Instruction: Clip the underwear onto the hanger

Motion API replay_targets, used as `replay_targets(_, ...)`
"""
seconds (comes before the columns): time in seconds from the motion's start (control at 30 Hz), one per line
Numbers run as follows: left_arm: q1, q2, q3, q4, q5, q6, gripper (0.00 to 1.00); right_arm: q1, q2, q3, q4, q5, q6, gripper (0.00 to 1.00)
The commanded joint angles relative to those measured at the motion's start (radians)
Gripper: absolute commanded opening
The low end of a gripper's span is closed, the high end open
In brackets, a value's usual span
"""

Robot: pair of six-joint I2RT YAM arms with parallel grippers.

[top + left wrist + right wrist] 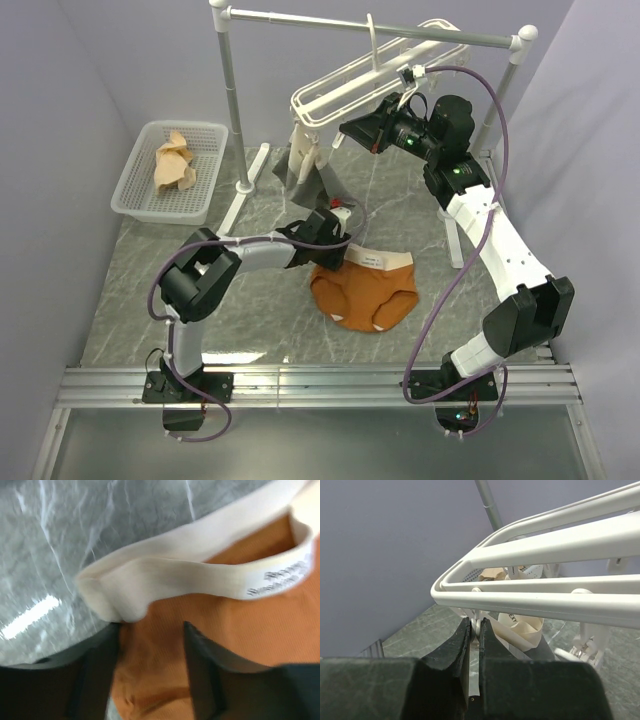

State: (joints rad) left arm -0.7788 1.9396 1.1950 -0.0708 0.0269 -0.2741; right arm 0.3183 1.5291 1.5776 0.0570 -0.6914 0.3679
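The rust-orange underwear lies flat on the table, its pale beige waistband with a printed label toward the rear. My left gripper is down at the waistband's left corner. Its jaws stand open, with orange fabric lying between the two dark fingers. The white hanger hangs by its hook from the rail. My right gripper reaches under the hanger's left end. In the right wrist view its jaws are shut on a small white clip dangling from the hanger's bar.
A grey-and-beige garment hangs from the hanger's left end, close to my right gripper. A white basket holding a tan cloth sits at the back left. The grey rail on grey posts spans the back.
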Motion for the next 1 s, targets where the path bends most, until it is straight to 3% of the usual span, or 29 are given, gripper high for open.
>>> replay_targets(0.0, -0.008, 0.048, 0.025, -0.043, -0.054, 0.027, 0.51, 0.005, -0.044, -0.008, 0.003, -0.002, -0.018, 0.0)
replay_targets(0.07, -0.011, 0.056, 0.026, -0.041, -0.067, 0.039, 0.35, 0.004, -0.046, -0.013, 0.001, 0.0, -0.023, 0.0)
replay_targets(0.27, -0.022, 0.038, 0.034, -0.02, -0.035, 0.116, 0.01, 0.005, -0.041, -0.014, 0.004, -0.005, -0.026, 0.0)
replay_targets(0.6, -0.073, -0.345, -0.244, 0.291, -0.013, 0.407, 0.01, -0.007, -0.04, -0.018, -0.005, -0.014, -0.038, 0.0)
replay_targets(0.77, -0.074, -0.429, -0.305, 0.411, -0.009, 0.516, 0.0, -0.008, -0.049, -0.037, -0.003, -0.022, -0.044, 0.0)
replay_targets(0.87, -0.077, -0.438, -0.313, 0.433, 0.019, 0.538, 0.01, -0.008, -0.05, -0.044, 0.0, -0.023, -0.041, 0.0)
replay_targets(0.97, -0.074, -0.363, -0.22, 0.283, 0.05, 0.504, 0.01, -0.008, -0.052, -0.045, 0.001, -0.023, -0.038, 0.0)
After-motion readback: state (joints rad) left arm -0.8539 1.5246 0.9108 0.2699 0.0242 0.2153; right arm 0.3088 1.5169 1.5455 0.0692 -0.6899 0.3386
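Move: The waistband's left corner of the orange underwear lies right at the left hand's open fingertips, about 2 cm ahead and 1 cm below. From that hand the waistband's label is some 7 cm to the right and level with it; the hanging grey garment is roughly 11 cm ahead, 6 cm left and 20 cm higher. For the right hand, holding the hanger clip, the corner is some 41 cm below and 5 cm back, with hardly any sideways offset. The left hand eases about 1 cm forward as its fingers shut fully on the left corner of the underwear's waistband, pinching the folded cream band and a bit of the orange cloth just under it. Keeping that pinch, it draws back some 4 cm towards its base and then climbs fast, about 13 cm up from the table, dragging the underwear along while the fingertips tilt up some 35 degrees and the hand turns roughly 20 degrees clockwise. ##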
